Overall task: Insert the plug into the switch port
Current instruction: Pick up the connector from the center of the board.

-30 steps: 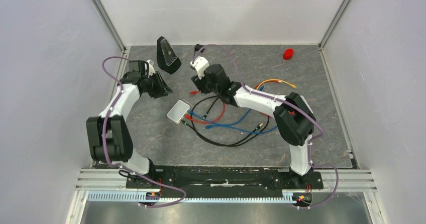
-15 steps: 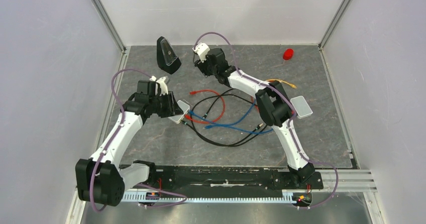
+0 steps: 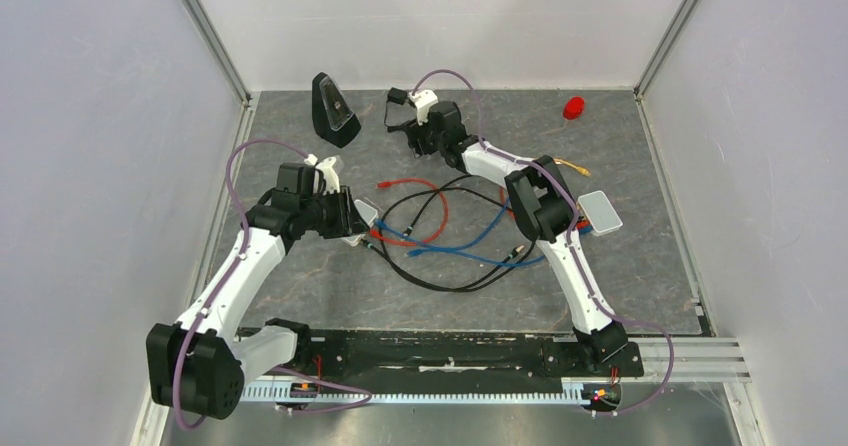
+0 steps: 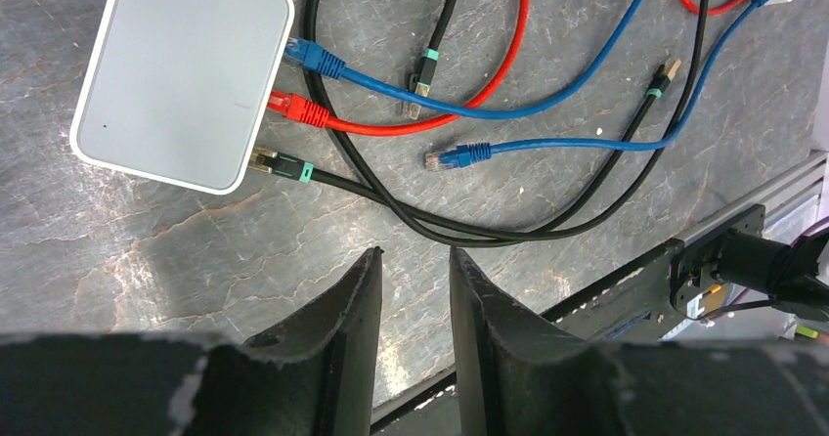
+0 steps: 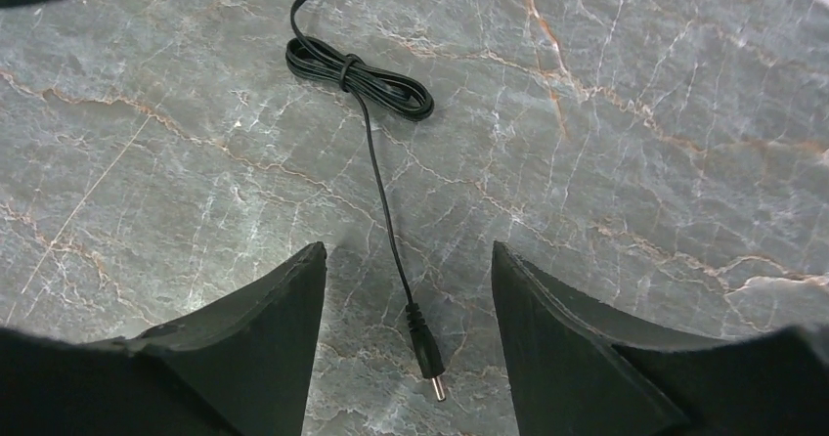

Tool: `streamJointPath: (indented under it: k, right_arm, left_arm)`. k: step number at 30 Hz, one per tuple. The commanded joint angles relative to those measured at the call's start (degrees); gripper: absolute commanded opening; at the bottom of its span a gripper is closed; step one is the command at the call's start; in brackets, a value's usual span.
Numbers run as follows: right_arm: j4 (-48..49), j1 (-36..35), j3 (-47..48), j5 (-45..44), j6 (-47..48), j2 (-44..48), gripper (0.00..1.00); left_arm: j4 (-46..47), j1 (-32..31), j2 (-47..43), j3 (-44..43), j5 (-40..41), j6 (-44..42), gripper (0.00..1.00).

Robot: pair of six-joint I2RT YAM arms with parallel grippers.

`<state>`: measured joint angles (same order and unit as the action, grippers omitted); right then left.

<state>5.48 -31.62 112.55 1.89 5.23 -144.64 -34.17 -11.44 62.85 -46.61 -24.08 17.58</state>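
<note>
The plug [image 5: 427, 358] is a small black barrel plug on a thin black lead, lying on the stone table. It lies between the fingers of my right gripper [image 5: 409, 247], which is open and touches nothing; the lead runs back to a tied coil [image 5: 362, 69]. From above, the right gripper [image 3: 412, 138] is at the back middle. The switch [image 4: 181, 74] is a flat pale box with blue, red and black cables plugged into its right edge. My left gripper [image 4: 415, 255] hovers just beside the box, open and empty. In the top view it [image 3: 352, 222] covers most of the switch [image 3: 366, 207].
A black wedge-shaped device [image 3: 335, 111] stands at the back left and a red object [image 3: 573, 107] at the back right. A second pale box [image 3: 600, 213] lies by the right arm's elbow. Loose red, blue, black and orange cables [image 3: 450, 236] spread over the middle.
The left arm swung from the back left to the switch box. The right arm reached toward the back, to the thin black lead, and its jaws widened.
</note>
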Motion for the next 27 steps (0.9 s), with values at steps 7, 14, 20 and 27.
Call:
streamJointPath:
  k: [7, 14, 20, 27]
  right_arm:
    - [2.44, 0.95, 1.88, 6.64, -9.48, -1.58, 0.52]
    - [-0.63, 0.61, 2.51, 5.97, -12.2, -2.17, 0.44]
    - [-5.27, -0.27, 4.03, 2.47, -12.0, -2.5, 0.39]
    - [-8.76, -1.39, 1.67, 0.96, -11.28, -1.93, 0.21]
  left_arm:
    - [1.01, -0.51, -1.81, 0.19, -0.18, -2.82, 0.38]
    - [1.3, -0.54, -2.23, 0.46, -0.78, -2.64, 0.38]
    - [1.3, -0.69, -3.08, 0.64, -0.81, -2.57, 0.38]
    - [1.45, -1.04, -4.37, 0.91, -0.05, -2.38, 0.38]
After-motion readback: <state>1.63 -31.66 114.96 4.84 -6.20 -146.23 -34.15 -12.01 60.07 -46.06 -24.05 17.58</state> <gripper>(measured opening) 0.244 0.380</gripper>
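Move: The black barrel connector of the adapter lead lies between the right hand's open fingers, about 2 cm below the hand point, 1 cm back and straight below sideways. Its tied cable coil is some 6 cm ahead and 7 cm left, the adapter brick 14 cm ahead and 8 cm left, and a red cable's plug about 10 cm back and 11 cm left. From the left hand the connector is roughly 30 cm ahead, 13 cm right and 12 cm lower. The right hand settles down over the black barrel connector, sinking a little over 1 cm while easing about as far back and to the left, and its wrist tips the fingers some 10 degrees more steeply down with a slight roll that lifts the hand's left side. Meanwhile the fingers close from about two-thirds to a quarter open around the connector and the start of its thin cable, which ends up close along the inner side of the right-hand finger. ##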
